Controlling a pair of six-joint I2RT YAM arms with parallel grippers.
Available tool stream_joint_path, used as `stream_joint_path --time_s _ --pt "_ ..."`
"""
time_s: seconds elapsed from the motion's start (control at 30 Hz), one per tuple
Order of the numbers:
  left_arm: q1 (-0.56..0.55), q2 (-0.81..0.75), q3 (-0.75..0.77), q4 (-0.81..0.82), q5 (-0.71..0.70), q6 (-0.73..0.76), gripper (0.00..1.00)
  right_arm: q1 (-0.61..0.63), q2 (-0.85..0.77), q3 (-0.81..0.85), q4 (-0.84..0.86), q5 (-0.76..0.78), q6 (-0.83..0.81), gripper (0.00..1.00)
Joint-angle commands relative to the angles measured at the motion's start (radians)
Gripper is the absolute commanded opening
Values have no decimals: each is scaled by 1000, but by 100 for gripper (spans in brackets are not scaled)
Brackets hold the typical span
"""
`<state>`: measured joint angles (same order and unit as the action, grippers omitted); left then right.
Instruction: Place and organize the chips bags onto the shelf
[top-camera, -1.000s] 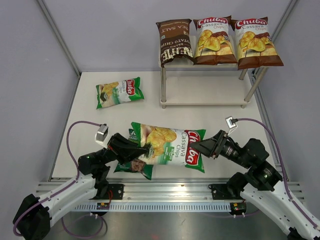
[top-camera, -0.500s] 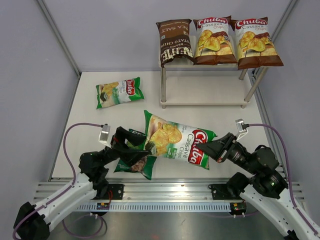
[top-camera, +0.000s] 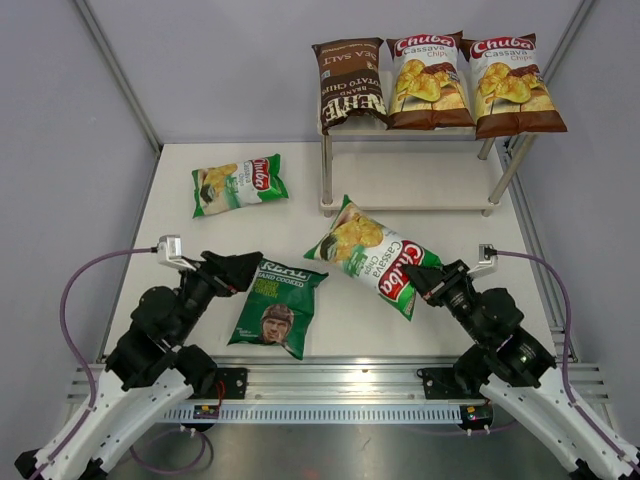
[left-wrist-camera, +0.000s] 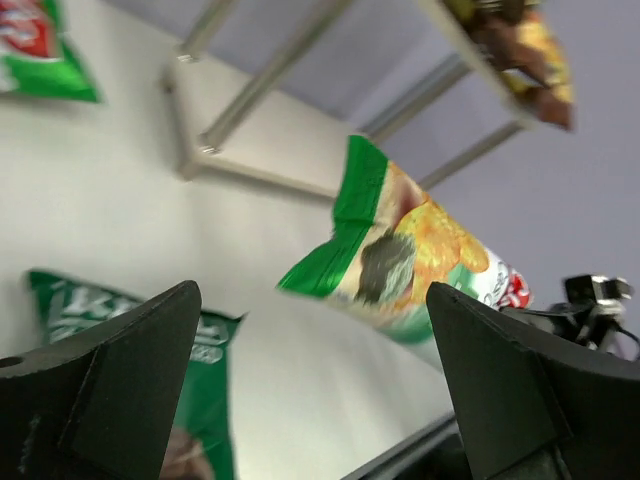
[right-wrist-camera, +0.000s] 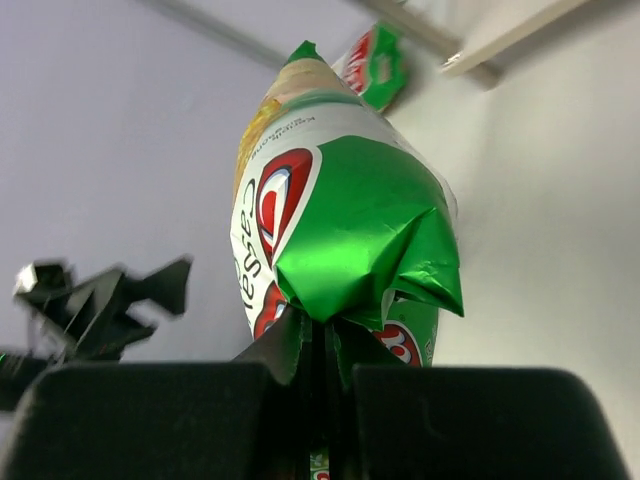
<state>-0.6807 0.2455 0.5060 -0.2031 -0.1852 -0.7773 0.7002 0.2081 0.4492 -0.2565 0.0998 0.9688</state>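
Note:
My right gripper (top-camera: 418, 279) is shut on the end of a green-and-white Chuba bag (top-camera: 372, 256), which hangs above the table and points toward the shelf; its crimped end shows pinched in the right wrist view (right-wrist-camera: 340, 240). My left gripper (top-camera: 240, 271) is open and empty, just left of the dark green REAL bag (top-camera: 275, 306) lying flat. A second green-and-white Chuba bag (top-camera: 238, 183) lies at the far left. The shelf (top-camera: 410, 185) holds the brown Kettle bag (top-camera: 349, 84) and two brown-and-white Chuba bags (top-camera: 430, 79) on its top board.
The shelf's lower board (top-camera: 400, 175) is bare. Grey walls close in both sides of the table. The shelf's metal legs (top-camera: 326, 170) stand at the board corners.
My left gripper let go of the green Chuba bag and drew back left. My right gripper carried the bag right and toward the shelf, uncovering the REAL bag.

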Motion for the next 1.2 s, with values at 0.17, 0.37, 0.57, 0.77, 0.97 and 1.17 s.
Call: stream_joint_path --time_s 0.17,0.37,0.57,0.77,0.97,1.17 --pt "-2 211 302 -580 -93 197 99 5 140 -24 201 563 136 0" --pt "-2 287 325 -538 131 329 99 -62 391 16 416 632 156 0" --pt "-2 215 316 -515 168 389 99 -304 663 48 753 474 168 0" --pt "0 63 266 -469 158 369 99 -334 971 140 1010 494 111 0" --pt "0 -26 258 -461 133 355 99 -332 1238 166 1206 555 206 1" --pt "0 -58 255 -453 139 357 99 -257 1409 267 1205 662 225 5"
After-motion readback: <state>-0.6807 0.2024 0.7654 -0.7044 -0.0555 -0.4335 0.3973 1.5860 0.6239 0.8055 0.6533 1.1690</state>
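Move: The right hand already holds the green-and-white Chuba bag by one end; its destination, the middle of the lower shelf board, lies about 36 cm ahead, 5 cm to the right and 15 cm below. The upper board is straight above that spot, some 8 cm higher than the hand; the front-left post stands roughly 29 cm ahead, 13 cm left. From the empty left hand the lower-board spot is about 35 cm ahead, 36 cm right and 18 cm below. Forward in one quick sweep of about 27 cm, veering right at first and sinking 10 cm in two dips, the right arm carries the pinched bag in under the upper board, turning the wrist some 50 degrees clockwise so the bag's free end leads. The left hand, still wide open, dips and comes back up while drawing back from the shelf, its left side rolling up. ##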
